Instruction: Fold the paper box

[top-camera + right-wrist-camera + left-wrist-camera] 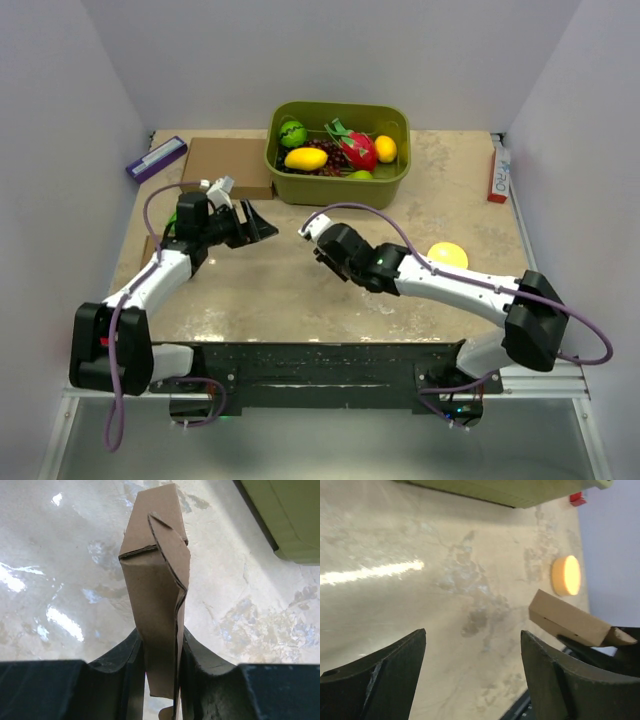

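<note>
The paper box (157,580) is a brown cardboard carton with a loose flap near its far end. It stands out from between the fingers of my right gripper (160,640), which is shut on its lower part. The left wrist view shows the same paper box (567,620) held above the table at the right, with dark fingers gripping it from behind. My left gripper (472,645) is open with only bare tabletop between its fingers, a short way left of the box. In the top view the left gripper (262,225) and right gripper (322,245) face each other mid-table.
A green bin (335,192) of toy fruit stands at the back centre. A large flat brown carton (225,165) and a purple-white box (156,158) lie back left. A red-white box (498,172) sits at the right wall. A yellow disc (447,254) lies beside the right arm.
</note>
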`<state>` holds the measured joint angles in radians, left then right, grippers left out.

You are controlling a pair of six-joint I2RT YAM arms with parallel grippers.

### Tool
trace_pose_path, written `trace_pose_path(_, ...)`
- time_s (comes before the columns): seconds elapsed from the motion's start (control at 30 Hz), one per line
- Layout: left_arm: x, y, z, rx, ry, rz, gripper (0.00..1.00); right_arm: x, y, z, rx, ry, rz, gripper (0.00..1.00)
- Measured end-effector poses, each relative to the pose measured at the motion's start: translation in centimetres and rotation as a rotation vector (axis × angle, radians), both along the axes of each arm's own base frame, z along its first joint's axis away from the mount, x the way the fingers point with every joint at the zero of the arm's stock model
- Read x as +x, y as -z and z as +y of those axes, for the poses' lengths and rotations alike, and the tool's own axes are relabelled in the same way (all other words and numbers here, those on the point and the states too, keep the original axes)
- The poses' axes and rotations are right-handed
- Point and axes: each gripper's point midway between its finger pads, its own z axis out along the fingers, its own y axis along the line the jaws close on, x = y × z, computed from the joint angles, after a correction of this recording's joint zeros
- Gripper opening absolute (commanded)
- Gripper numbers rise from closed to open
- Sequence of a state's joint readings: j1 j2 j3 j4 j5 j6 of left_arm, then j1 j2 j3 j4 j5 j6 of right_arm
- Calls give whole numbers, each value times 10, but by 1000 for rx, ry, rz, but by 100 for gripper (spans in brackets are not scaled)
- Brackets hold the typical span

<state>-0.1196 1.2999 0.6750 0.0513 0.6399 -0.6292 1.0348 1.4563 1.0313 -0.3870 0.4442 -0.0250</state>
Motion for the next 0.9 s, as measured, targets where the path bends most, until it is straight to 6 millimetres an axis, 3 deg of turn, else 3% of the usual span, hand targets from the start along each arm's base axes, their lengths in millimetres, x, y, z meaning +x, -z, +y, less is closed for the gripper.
trace_pose_path(0.2, 9, -18, 22, 182, -30, -147, 80, -2, -2, 4, -44, -103, 158, 14)
trace_pose_path(0.47, 1, -9, 28, 246, 1, -146, 80, -26, 44, 6, -166, -218, 416, 18)
trace_pose_path(0.57, -2, -7, 29, 255, 12, -142, 80, -29, 58, 6, -220, -231, 475, 25)
trace_pose_path(0.67, -3, -6, 29, 259, 20, -139, 80, -26, 58, 10, -235, -238, 482, 44)
trace_pose_path(0.7, -4, -6, 29, 261, 22, -139, 80, -24, 57, 10, -236, -237, 477, 56)
trace_pose_path(0.8, -5, -7, 29, 266, 32, -150, 80, -20, 54, 9, -244, -225, 458, 78)
trace_pose_path(0.9, -7, -11, 25, 267, 49, -168, 80, -16, 49, 8, -242, -210, 433, 82)
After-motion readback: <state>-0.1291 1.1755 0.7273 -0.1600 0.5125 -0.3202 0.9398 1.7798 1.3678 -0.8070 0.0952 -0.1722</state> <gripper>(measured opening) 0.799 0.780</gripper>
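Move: Just behind and below the right hand, which still pinches the paper box, lies the bare table spot for it: about 2 cm back, 1 cm left and 8 cm down. From that hand the green basket's middle is some 22 cm ahead, 2 cm right and 3 cm down; the yellow disc is about 3 cm ahead, 24 cm right and 8 cm down. From the left hand, the table spot is roughly 8 cm back, 14 cm right and 8 cm down. Lowering the pinched paper box to the bare table in front of the basket, the right hand sinks about 6 cm while drawing back nearly 3 cm, tipping its fingers down some 25 degrees and turning counter-clockwise. There its fingers open wide and let go of the box, and the hand starts to rise and edge forward, about 1 cm each. The empty left hand pulls nearly 3 cm farther left, rolling its left side up, fingers staying open. ##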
